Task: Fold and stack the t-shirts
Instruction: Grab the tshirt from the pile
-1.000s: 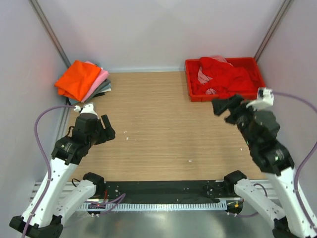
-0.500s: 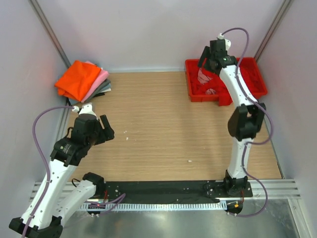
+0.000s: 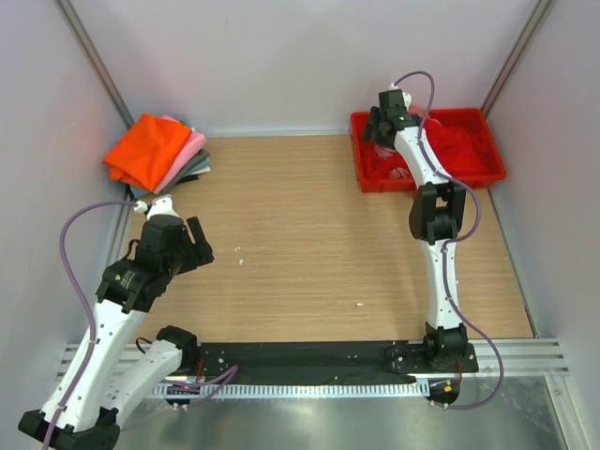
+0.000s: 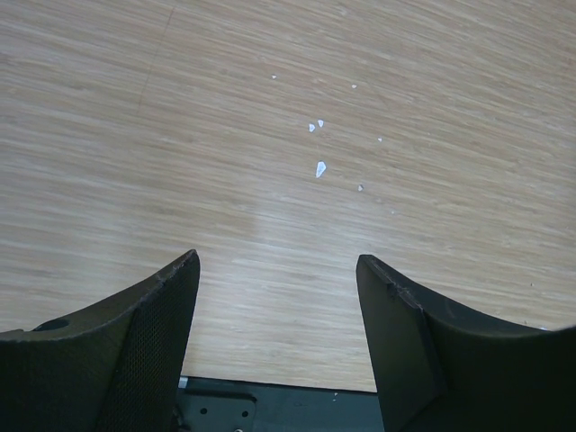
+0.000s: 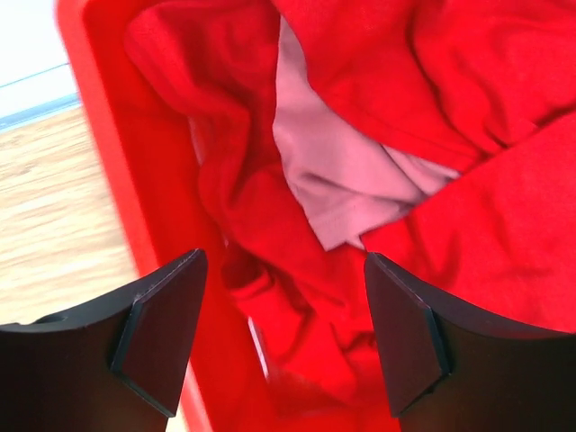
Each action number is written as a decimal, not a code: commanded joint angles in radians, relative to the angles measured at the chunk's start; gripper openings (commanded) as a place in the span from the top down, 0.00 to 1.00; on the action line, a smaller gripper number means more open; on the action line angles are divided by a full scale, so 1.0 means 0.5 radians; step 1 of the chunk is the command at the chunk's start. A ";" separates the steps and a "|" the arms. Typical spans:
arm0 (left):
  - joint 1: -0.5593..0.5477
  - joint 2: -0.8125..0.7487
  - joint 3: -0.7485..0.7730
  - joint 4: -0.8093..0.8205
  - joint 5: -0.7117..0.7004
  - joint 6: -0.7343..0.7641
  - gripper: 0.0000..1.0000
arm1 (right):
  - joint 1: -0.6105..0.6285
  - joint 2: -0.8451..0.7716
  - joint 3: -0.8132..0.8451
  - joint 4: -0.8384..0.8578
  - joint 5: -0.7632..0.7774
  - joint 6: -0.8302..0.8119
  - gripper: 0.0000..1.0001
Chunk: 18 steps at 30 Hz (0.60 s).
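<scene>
A bright red t-shirt [image 3: 459,145] lies crumpled in the red tray [image 3: 361,178] at the back right. In the right wrist view the red t-shirt [image 5: 486,81] is bunched around a dusty pink t-shirt [image 5: 342,189]. My right gripper [image 3: 378,131] [image 5: 283,261] hangs open just above the cloth near the tray's left wall [image 5: 108,153], holding nothing. A folded stack sits at the back left: an orange t-shirt [image 3: 145,150] on top, a light pink one [image 3: 186,155] and a grey one [image 3: 199,169] beneath. My left gripper [image 3: 202,246] [image 4: 276,259] is open over bare wood.
The wooden table [image 3: 309,225] runs between the stack and the tray, with a few white specks [image 4: 317,167] on it. A black rail [image 3: 300,358] lines the near edge. Grey walls close in on both sides and behind.
My right arm has swung from the near right out over the tray at the back, and its jaws have narrowed a little. The left arm has barely moved.
</scene>
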 commanded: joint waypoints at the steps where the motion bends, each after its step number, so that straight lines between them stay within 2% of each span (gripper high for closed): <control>1: 0.022 0.025 0.044 -0.006 -0.065 -0.031 0.28 | -0.006 0.080 0.097 0.138 0.030 -0.058 0.23; 7: 0.034 0.046 0.047 -0.012 -0.071 -0.034 0.28 | -0.058 0.001 -0.077 0.338 0.254 -0.031 0.23; 13: 0.083 0.059 0.044 -0.006 -0.052 -0.024 0.29 | -0.166 -0.018 -0.062 0.259 0.389 -0.040 0.23; 18: 0.154 0.065 0.038 0.009 -0.010 -0.009 0.29 | -0.224 -0.171 -0.304 0.249 0.493 -0.067 0.22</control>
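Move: The red t-shirt heap in the bin has its middle about 15 cm to the right hand's right, a couple of centimetres back and some 8 cm below it. The pink t-shirt's exposed patch is nearer, about 3 cm to the hand's right, 3 cm ahead and 8 cm down; the bin's left rim is roughly 6 cm to its left, level fore and aft, 5 cm below. From the idle left hand, the heap lies about 40 cm ahead, 65 cm right and 17 cm lower. The right hand dips, then sweeps about 9 cm right towards the red heap, turning clockwise, fingers staying open. ##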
